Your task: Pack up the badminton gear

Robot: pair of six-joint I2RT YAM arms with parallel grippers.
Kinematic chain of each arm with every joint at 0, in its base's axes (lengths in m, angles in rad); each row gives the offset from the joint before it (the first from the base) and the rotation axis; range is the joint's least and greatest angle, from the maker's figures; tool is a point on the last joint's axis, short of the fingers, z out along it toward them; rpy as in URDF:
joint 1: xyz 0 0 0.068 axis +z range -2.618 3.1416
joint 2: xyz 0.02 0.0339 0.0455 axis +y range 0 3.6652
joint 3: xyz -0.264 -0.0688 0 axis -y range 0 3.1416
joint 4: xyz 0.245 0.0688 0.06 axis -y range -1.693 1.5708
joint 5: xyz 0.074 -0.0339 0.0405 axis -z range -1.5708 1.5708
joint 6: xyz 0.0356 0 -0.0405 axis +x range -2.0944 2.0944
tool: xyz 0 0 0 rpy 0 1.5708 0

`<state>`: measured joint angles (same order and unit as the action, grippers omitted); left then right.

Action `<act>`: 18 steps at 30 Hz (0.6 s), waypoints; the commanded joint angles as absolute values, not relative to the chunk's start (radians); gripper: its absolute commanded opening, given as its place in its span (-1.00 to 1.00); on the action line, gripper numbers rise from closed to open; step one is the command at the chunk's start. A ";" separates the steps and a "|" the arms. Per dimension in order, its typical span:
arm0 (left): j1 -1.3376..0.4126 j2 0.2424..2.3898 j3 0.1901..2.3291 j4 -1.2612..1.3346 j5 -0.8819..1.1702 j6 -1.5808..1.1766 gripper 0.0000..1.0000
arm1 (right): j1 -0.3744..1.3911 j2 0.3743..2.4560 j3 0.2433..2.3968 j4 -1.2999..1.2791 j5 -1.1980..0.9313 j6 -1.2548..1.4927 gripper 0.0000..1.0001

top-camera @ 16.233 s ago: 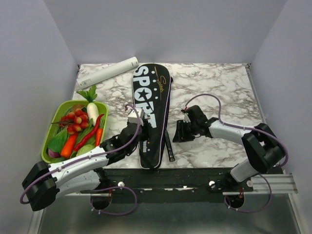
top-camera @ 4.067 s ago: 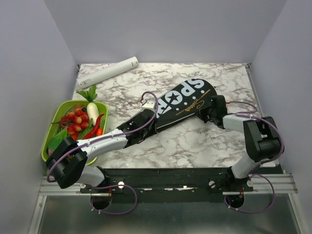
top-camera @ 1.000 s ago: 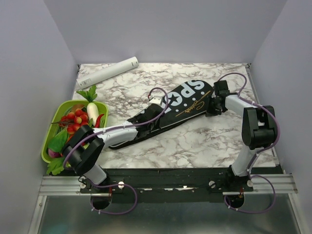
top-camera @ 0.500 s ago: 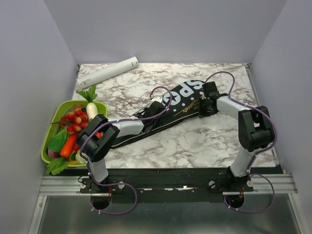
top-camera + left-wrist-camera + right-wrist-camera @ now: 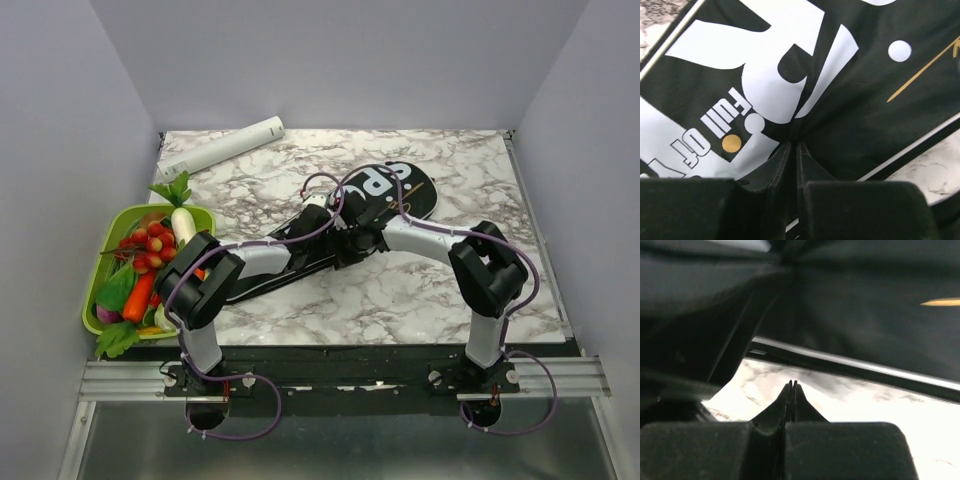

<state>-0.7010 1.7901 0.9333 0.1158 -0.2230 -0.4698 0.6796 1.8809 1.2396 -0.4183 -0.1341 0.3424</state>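
The long black bag (image 5: pixel 392 190) with white lettering lies slantwise across the marble table, its wide end at the back right. My left gripper (image 5: pixel 345 215) rests on the bag's middle. In the left wrist view its fingertips (image 5: pixel 783 151) are shut on a pucker of the bag's fabric (image 5: pixel 855 100). My right gripper (image 5: pixel 355 243) sits by the bag's near edge. In the right wrist view it (image 5: pixel 791 384) is shut with nothing in it, just above the marble, short of the bag's zipped edge (image 5: pixel 855 365). The rackets are out of view.
A green tray (image 5: pixel 97 275) of toy vegetables (image 5: pixel 150 250) stands at the left edge, close to the left arm's elbow. A white tube (image 5: pixel 220 147) lies at the back left. Walls close in the table on three sides.
My right gripper has slid left along the bag's near edge, from its wide end to its middle. The bag's wide end has swung to the right. My left jaws have closed further on the fabric.
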 commanded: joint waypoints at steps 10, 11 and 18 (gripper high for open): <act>-0.695 1.795 0.851 0.094 -0.104 -0.468 -0.64 | 0.642 1.744 1.125 -0.457 -0.011 0.474 -0.57; -0.695 1.793 0.850 0.098 -0.101 -0.466 -0.64 | 0.617 1.721 1.102 -0.456 -0.006 0.480 -0.46; -0.693 1.792 0.845 0.106 -0.086 -0.466 -0.65 | 0.423 1.623 1.052 -0.518 0.041 0.384 -0.06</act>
<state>-0.6880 1.7760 0.8856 0.1925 -0.1650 -0.4706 0.4744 1.6421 1.0451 -0.4515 -0.0547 0.4461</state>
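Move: The pull on the bag's zip seems to lie about 16 cm to the right of the right hand and 6 cm ahead, a centimetre or so below. The bag's near edge, with its zip, runs some 3 cm straight ahead of the right fingers; the gold signature on the bag is about 13 cm ahead and 13 cm to their right. From the left hand, the pull is some 18 cm right and 2 cm ahead. The left hand keeps its nearly shut fingertips down on the bag's fabric, holding it in place. The right hand, shut and empty, first drifts about 2 cm back and left, then swings some 12 cm right along the bag's near edge towards the zip pull, rising about 2 cm and edging forward late, while turning about 20 degrees clockwise and opening nearly halfway. ##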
